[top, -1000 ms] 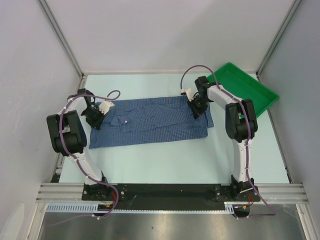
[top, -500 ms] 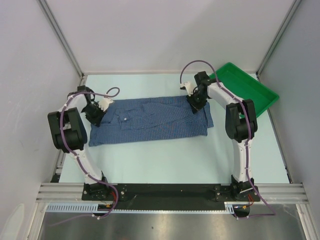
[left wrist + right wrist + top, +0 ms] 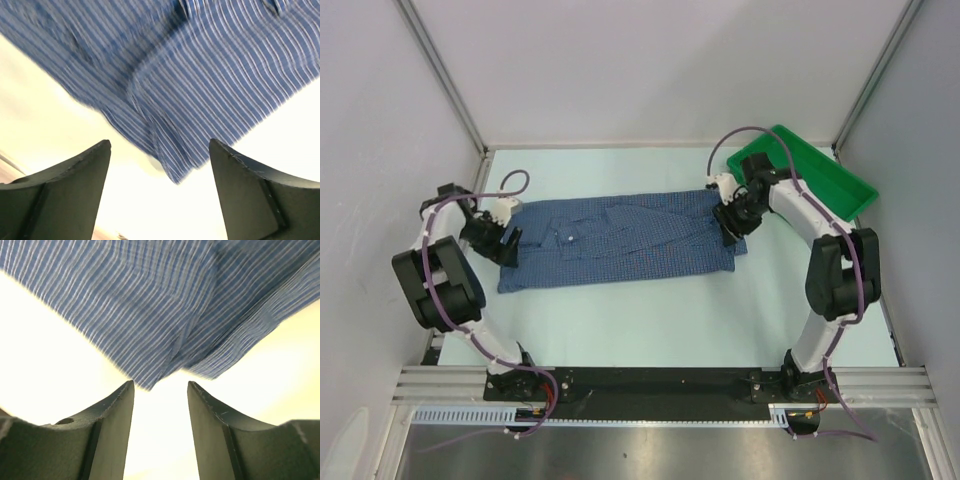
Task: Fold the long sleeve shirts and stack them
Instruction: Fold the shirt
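Observation:
A blue checked long sleeve shirt (image 3: 620,238) lies folded into a long band across the middle of the table. My left gripper (image 3: 508,246) sits at the shirt's left end, open, nothing between its fingers; in the left wrist view a corner of the shirt (image 3: 200,90) lies just beyond the left gripper (image 3: 159,145). My right gripper (image 3: 730,226) is at the shirt's right end, open and empty; the right wrist view shows the shirt's edge (image 3: 165,315) just ahead of the right gripper (image 3: 161,384).
A green plastic tray (image 3: 805,180) stands at the back right, close behind the right arm. Grey walls with metal posts close in the table on three sides. Pale bare table (image 3: 640,320) lies in front of the shirt.
Both grippers have opened and let go of the shirt. The left one drew back to the left, the right one to the right. The shirt lies flatter.

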You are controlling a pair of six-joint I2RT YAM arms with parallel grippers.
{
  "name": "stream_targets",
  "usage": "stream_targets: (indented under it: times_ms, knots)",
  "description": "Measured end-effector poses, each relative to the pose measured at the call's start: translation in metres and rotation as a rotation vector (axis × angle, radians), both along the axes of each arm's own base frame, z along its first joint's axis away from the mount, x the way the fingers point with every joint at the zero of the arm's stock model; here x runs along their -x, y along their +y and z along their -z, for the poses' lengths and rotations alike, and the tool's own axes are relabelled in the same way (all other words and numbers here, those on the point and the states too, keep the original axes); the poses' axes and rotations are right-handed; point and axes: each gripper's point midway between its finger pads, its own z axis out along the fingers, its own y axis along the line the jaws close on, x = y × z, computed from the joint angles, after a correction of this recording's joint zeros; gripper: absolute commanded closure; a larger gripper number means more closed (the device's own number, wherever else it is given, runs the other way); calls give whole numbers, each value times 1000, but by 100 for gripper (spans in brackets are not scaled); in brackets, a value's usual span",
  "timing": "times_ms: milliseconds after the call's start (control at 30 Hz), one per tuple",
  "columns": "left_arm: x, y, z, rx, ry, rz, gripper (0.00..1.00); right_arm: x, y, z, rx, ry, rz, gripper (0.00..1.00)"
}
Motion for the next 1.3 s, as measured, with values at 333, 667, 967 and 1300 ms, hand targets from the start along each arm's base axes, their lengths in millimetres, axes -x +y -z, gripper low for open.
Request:
stream_targets:
  times_ms: [333,667,967,1300]
  knots:
    - [64,7,19,182,119,-160,17,49,-28,50,-25,163,60,48]
    - [76,0,41,201,125,-134,39,42,-20,66,-80,148,40,83]
    - [64,16,37,136,86,-82,100,35,-19,66,-80,148,21,100]
    - [67,32,2,0,27,80,100,55,-14,48,-10,145,-144,94]
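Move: The shirt's left near corner lies about 7 cm back from the open left hand, 1 cm to its left and 5 cm below; a small raised fold sits some 12 cm farther out than that corner and 14 cm to its right. The right near corner is roughly 4 cm back from the right hand, 2 cm to its right and 7 cm down. The shirt's jutting under layer is 4 cm farther out than that corner and 2 cm to its right; the green box is about 14 cm ahead of the right hand and 16 cm to its right. Back and down go both open hands, the left about 8 cm back and 4 cm down with a slight roll, the right roughly 5 cm back and 7 cm down, tipping about 10 degrees. Each shuts its fingers on its own near corner of the shirt, then lifts it: the left some 4 cm up while drawing left, the right about 2.5 cm up and slightly back. ##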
